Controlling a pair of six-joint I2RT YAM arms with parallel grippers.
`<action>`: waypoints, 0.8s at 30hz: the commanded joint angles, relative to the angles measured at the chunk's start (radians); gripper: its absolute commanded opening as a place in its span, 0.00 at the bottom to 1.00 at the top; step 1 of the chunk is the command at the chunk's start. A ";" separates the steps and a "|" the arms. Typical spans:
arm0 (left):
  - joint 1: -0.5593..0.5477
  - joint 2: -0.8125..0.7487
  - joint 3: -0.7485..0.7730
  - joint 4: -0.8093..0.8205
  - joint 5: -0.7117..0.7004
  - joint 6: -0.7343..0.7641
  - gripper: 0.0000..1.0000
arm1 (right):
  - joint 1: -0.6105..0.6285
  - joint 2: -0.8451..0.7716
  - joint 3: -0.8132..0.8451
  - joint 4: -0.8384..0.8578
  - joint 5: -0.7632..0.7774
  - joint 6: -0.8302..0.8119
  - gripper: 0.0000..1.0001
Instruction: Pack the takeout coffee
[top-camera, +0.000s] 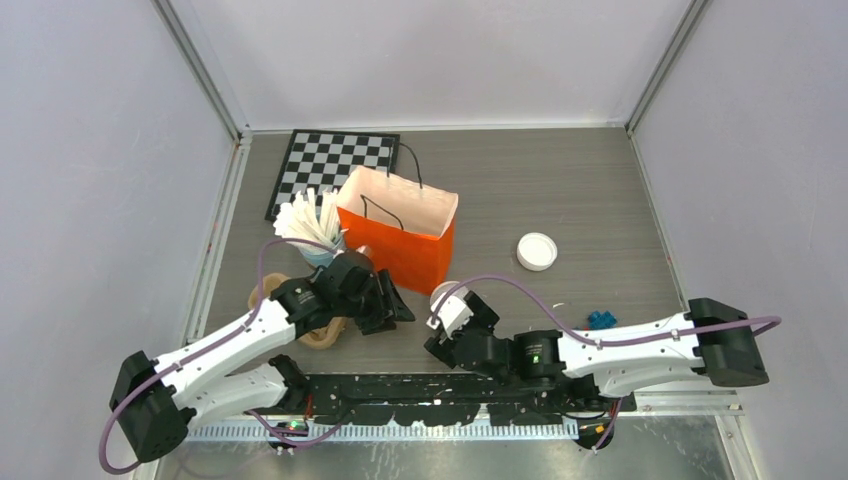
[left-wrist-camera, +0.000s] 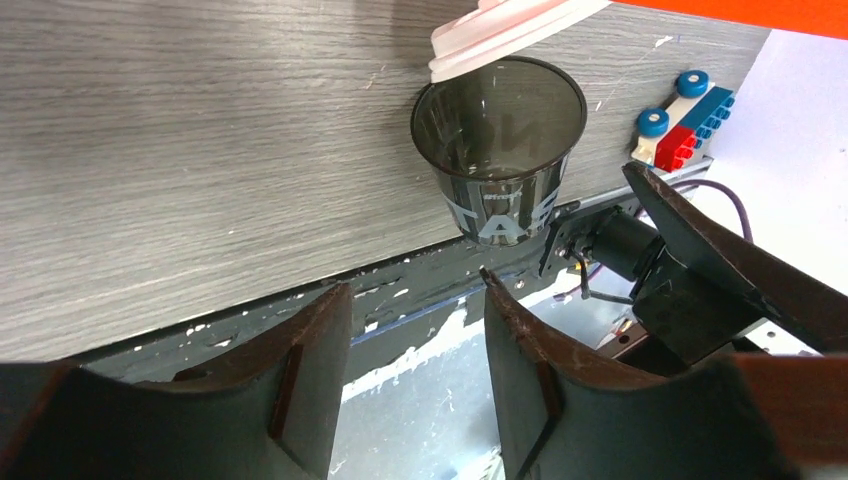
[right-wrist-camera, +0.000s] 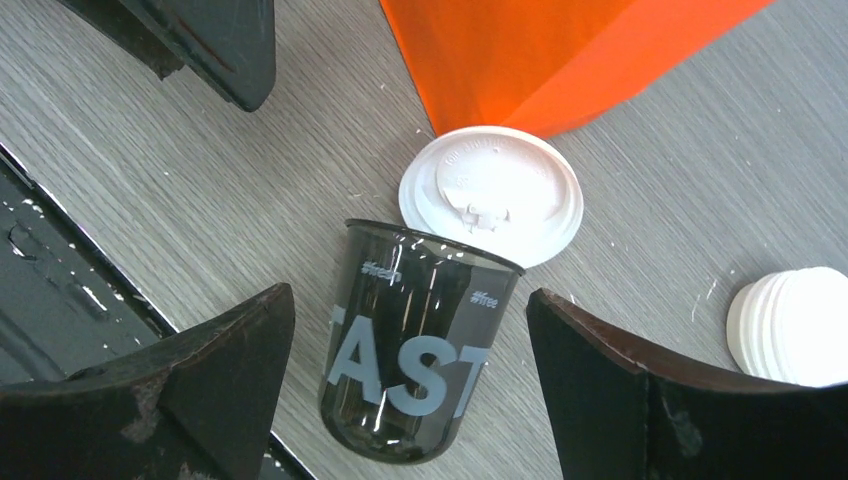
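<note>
One takeout coffee cup (right-wrist-camera: 420, 350), dark with pale print, lies uncapped on its side near the table's front edge, just in front of the orange paper bag (top-camera: 400, 225). A white lid (right-wrist-camera: 490, 190) lies tilted against the cup's far rim, not seated on it. My right gripper (right-wrist-camera: 408, 300) is open and straddles the cup, with a gap on each side. My left gripper (left-wrist-camera: 415, 300) is open and empty, a short way left of the cup (left-wrist-camera: 497, 150) and pointed at it. From the top view the cup (top-camera: 441, 296) is mostly hidden by the right gripper (top-camera: 450, 318).
A stack of white lids (top-camera: 537, 251) lies right of the bag. A light-blue cup of white sticks (top-camera: 315, 228) and a checkerboard (top-camera: 335, 165) sit behind my left arm. A wooden ring (top-camera: 325, 337) lies under it. A blue toy (top-camera: 601, 320) sits by my right arm.
</note>
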 joint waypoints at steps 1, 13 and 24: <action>0.003 0.031 0.031 0.147 0.057 0.112 0.54 | 0.005 -0.083 0.083 -0.184 0.001 0.164 0.90; 0.003 0.059 -0.001 0.246 0.004 -0.007 0.53 | -0.105 -0.232 0.416 -0.855 -0.024 0.860 0.83; 0.036 0.085 -0.010 0.222 0.078 0.045 0.53 | -0.570 0.059 0.687 -1.065 -0.482 1.025 0.70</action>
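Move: The black cup lies on its side almost straight under my right hand, about 1 cm to its right and 6 cm below. The white lid is at the cup's mouth, 6 cm ahead of this hand; the orange bag stands about 15 cm ahead and 8 cm left; the white lid stack is some 15 cm ahead and 18 cm right. From my left hand the cup is about 9 cm to the right, 7 cm lower, and the lid 6 cm ahead, 8 cm right. I lift my empty right hand up and away from the cup, some 10 cm higher and 8 cm to the right, swinging forward only late and sinking slightly at the end. Its wrist turns about 50 degrees clockwise, fingers tipping down more steeply and narrowing part-way. My left hand, half open, eases 3–4 cm forward and right, towards the fallen cup and lid. ##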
